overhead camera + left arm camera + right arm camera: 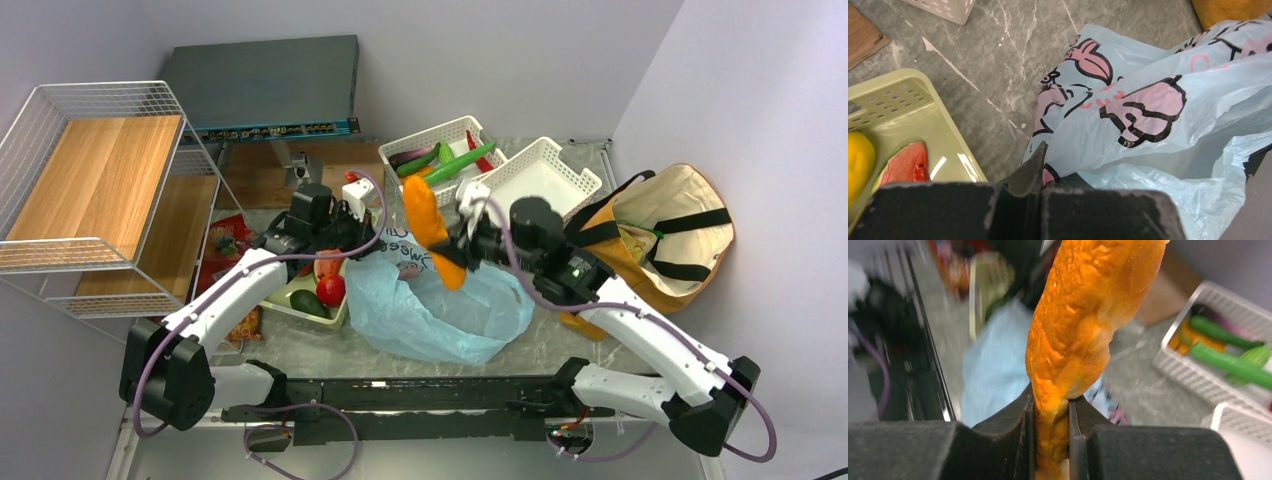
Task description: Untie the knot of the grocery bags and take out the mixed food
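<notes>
The light-blue plastic bag (430, 305) with pink and black print lies open and slack in the middle of the table. My left gripper (1043, 165) is shut on the rim of that bag (1148, 115), at its left side. My right gripper (1051, 405) is shut on the narrow middle of an orange fried dough stick. It holds the dough stick up in the air over the bag's far edge. The mustard-brown tote (665, 235) with black straps lies open at the right.
A pale green tray (345, 312) left of the bag holds a red apple (331, 290), an avocado (308, 303), a watermelon slice (905, 162) and a yellow mango (858, 160). Two white baskets (545, 175) stand behind, one with green vegetables (455, 165). A wire shelf (95, 190) and a red snack pack (225, 240) are at left.
</notes>
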Motion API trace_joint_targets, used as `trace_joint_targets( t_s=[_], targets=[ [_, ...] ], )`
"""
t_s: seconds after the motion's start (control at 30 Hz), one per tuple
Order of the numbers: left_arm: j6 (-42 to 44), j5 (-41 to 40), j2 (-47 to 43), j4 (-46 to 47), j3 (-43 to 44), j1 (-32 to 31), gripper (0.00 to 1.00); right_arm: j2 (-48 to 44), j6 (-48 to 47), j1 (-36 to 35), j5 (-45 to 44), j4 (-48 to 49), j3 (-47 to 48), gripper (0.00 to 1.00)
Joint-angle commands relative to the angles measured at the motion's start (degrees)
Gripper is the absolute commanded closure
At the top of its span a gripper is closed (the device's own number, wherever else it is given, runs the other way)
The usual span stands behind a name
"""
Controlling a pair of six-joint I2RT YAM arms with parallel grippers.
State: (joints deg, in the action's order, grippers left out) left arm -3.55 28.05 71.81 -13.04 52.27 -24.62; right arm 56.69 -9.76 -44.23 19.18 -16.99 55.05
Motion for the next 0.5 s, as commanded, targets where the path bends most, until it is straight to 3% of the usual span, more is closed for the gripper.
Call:
trace_joint_targets(
  t_s=[0.0,0.17,0.27,0.37,0.47],
  targets=[
    [2.8,-1.2,-0.9,-1.3,-0.4,-0.3,1.00,5.0,15.5,0.2,-7.5,13.0,18.5,1.00],
    [2.8,-0.3,-1.9,-0.6,-1.4,-0.3,1.00,11.4,22.9,3.3,-26.0,11.0,33.2,1.00],
    [2.8,-0.7,-3.4,-0.8,-2.0,-0.3,1.00,15.4,24.4,7.9,-36.8,4.0,38.7,1.00],
    [4.4,-0.8,-5.2,-1.5,-2.6,-0.3,1.00,18.0,29.3,15.1,-43.3,-2.2,38.1,1.00],
    [5.8,-0.7,-7.0,-2.4,-3.2,-0.3,1.00,20.0,34.0,23.8,-41.7,-5.9,34.1,1.00]
  ],
)
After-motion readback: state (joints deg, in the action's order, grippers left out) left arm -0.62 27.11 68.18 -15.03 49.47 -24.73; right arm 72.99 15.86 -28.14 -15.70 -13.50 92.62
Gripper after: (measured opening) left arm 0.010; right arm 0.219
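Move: The right hand already holds the orange food clear of the bag. The empty white basket, its likely goal, is about 20 cm ahead, 18 cm to its right and 19 cm below. The vegetable basket lies roughly 27 cm straight ahead and the open blue bag's middle about 4 cm back, both some 19 cm down. From the left hand, the empty basket is around 13 cm ahead, 34 cm right and 10 cm below. Up and forward in one fast sweep, then swinging right, the right hand carries the orange food away from the bag to high above the area of the empty white basket, rising about 22 cm overall and starting to sink at the end. Its wrist turns some 50 degrees clockwise and the fingers keep their hold. The left hand still pinches the bag's rim, easing back slightly. ##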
